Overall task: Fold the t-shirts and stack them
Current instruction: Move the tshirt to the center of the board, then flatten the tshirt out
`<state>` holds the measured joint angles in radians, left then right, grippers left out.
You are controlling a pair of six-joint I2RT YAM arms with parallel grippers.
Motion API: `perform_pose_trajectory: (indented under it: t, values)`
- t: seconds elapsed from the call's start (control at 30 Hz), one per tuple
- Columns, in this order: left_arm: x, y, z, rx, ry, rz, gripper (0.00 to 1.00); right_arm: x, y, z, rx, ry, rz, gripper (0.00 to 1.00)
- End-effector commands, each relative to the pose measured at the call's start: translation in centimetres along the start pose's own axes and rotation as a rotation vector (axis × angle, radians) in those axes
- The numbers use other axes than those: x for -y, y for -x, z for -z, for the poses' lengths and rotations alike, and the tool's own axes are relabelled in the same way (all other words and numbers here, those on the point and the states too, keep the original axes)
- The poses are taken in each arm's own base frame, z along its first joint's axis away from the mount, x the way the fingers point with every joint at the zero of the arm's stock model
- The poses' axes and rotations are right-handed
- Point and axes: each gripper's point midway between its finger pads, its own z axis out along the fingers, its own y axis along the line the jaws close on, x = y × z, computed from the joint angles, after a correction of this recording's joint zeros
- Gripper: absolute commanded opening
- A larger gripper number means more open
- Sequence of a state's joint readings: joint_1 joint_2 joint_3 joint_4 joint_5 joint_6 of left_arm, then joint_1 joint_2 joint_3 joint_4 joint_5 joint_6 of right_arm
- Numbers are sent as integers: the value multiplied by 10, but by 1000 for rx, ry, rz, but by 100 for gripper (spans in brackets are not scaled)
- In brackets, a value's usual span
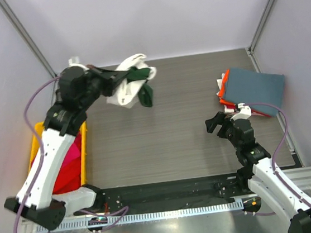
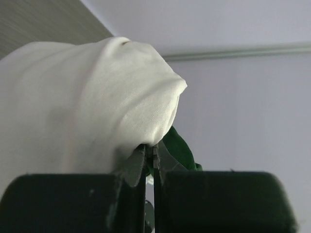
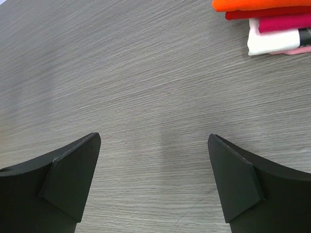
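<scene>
My left gripper [image 1: 113, 83] is shut on a cream-white t-shirt with dark green sleeves [image 1: 132, 86], which hangs bunched above the table's far left. In the left wrist view the white cloth [image 2: 92, 102] drapes over the shut fingers [image 2: 137, 165], with green fabric [image 2: 180, 148] behind them. A folded stack of t-shirts [image 1: 252, 89], slate-blue on top over orange and red, lies at the far right. My right gripper [image 1: 217, 126] stands open just left of that stack, nothing between its fingers [image 3: 73, 170]. The stack's edge [image 3: 272, 22] shows at the top right of the right wrist view.
A yellow bin [image 1: 83, 153] holding red cloth [image 1: 65, 166] sits at the left by the left arm's base. Grey walls and metal posts close in the table on three sides. A black rail runs along the near edge [image 1: 169, 191].
</scene>
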<state>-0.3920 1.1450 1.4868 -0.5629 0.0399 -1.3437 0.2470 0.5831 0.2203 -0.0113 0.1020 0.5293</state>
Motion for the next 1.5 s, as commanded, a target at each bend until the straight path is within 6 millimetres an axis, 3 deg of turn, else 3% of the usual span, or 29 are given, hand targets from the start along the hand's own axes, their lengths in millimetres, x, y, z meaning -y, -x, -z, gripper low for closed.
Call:
perform_pose_trajectory:
  t: [0.0,0.07,0.1,0.17,0.2,0.23,0.27,0.3,0.33,0.37,0.4,0.5,0.73,0.83,0.87,0.93,0.97,1.03,1.07,1.1,1.13,1.17,1.47]
  values:
    - [49,-65,-13,-170,-157,-67,0,-11,17,-1,52,31,-13,98]
    - [42,-91,-20,-208,-140,-136,0,-11,17,-1,50,29,-14,98]
    - [27,-111,-21,-257,-127,-187,0,-11,17,-1,51,27,-12,98]
    - [4,-124,-16,-313,-112,-238,5,-10,17,0,55,27,-14,98]
    - [-39,-133,-21,-343,-46,-324,16,-10,18,0,57,27,-14,98]
    - [-56,-133,-10,-350,-31,-362,36,-9,18,0,60,22,-15,98]
    - [-85,-133,-9,-336,31,-401,67,-10,18,0,60,25,-17,98]
    - [-140,-139,-6,-366,144,-439,71,-10,17,0,56,26,-14,98]
    - [-171,-136,1,-365,222,-488,74,-10,18,0,57,24,-15,98]
    - [-185,-132,12,-360,236,-508,77,-10,17,-1,55,24,-14,98]
    - [-223,-135,18,-373,313,-535,77,-10,17,-1,54,23,-14,98]
    - [-258,-130,32,-372,369,-593,80,-11,17,-2,46,29,-11,93]
    - [-254,-135,29,-401,320,-761,83,-14,9,-6,-5,41,6,76]
    - [-243,-152,20,-433,284,-841,82,-13,8,-8,-13,30,7,72]
    - [-231,-161,17,-444,250,-864,81,-13,9,-9,-13,27,7,71]
    - [-233,-178,6,-479,259,-918,80,-13,8,-10,-20,23,8,68]
    - [-218,-192,4,-498,213,-939,80,-13,7,-11,-23,22,9,68]
    - [-222,-216,-8,-543,212,-1033,79,-13,8,-11,-20,21,8,67]
    - [-208,-230,-12,-532,177,-1092,79,-12,8,-11,-19,19,7,67]
    - [-205,-236,-17,-524,175,-1141,80,-11,8,-11,-16,14,6,67]
    - [-219,-251,-23,-566,201,-1244,80,-12,10,-9,-7,20,4,67]
    - [-199,-254,-33,-528,189,-1269,81,-11,10,-9,-4,15,2,67]
    - [-200,-301,-89,-595,250,-1463,80,6,23,5,90,-67,-43,68]
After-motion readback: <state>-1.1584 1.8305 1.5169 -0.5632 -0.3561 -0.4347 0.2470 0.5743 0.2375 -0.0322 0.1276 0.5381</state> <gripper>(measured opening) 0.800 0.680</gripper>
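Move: High over the board, the left hand already grips the white-and-green t-shirt. The bare front-middle of the board, where it is to land, lies about 13 cm back, 17 cm right and 41 cm below. The yellow bin is some 12 cm back, 31 cm left and 38 cm down; the folded stack about 5 cm ahead, 47 cm right and 39 cm down. From the right hand the landing spot is roughly 8 cm back, 16 cm left and 10 cm below. The left fingers let go of the t-shirt early in a rightward swing, opening wide as the hand drops nearly 30 cm and draws back, drifting somewhat left. It then sweeps right about 20 cm over the board towards the right gripper, rolling left side up and turning clockwise, edging forward at the end. The right hand dips some 2.5 cm, comes back up and narrows its jaws by about a third, still empty. ##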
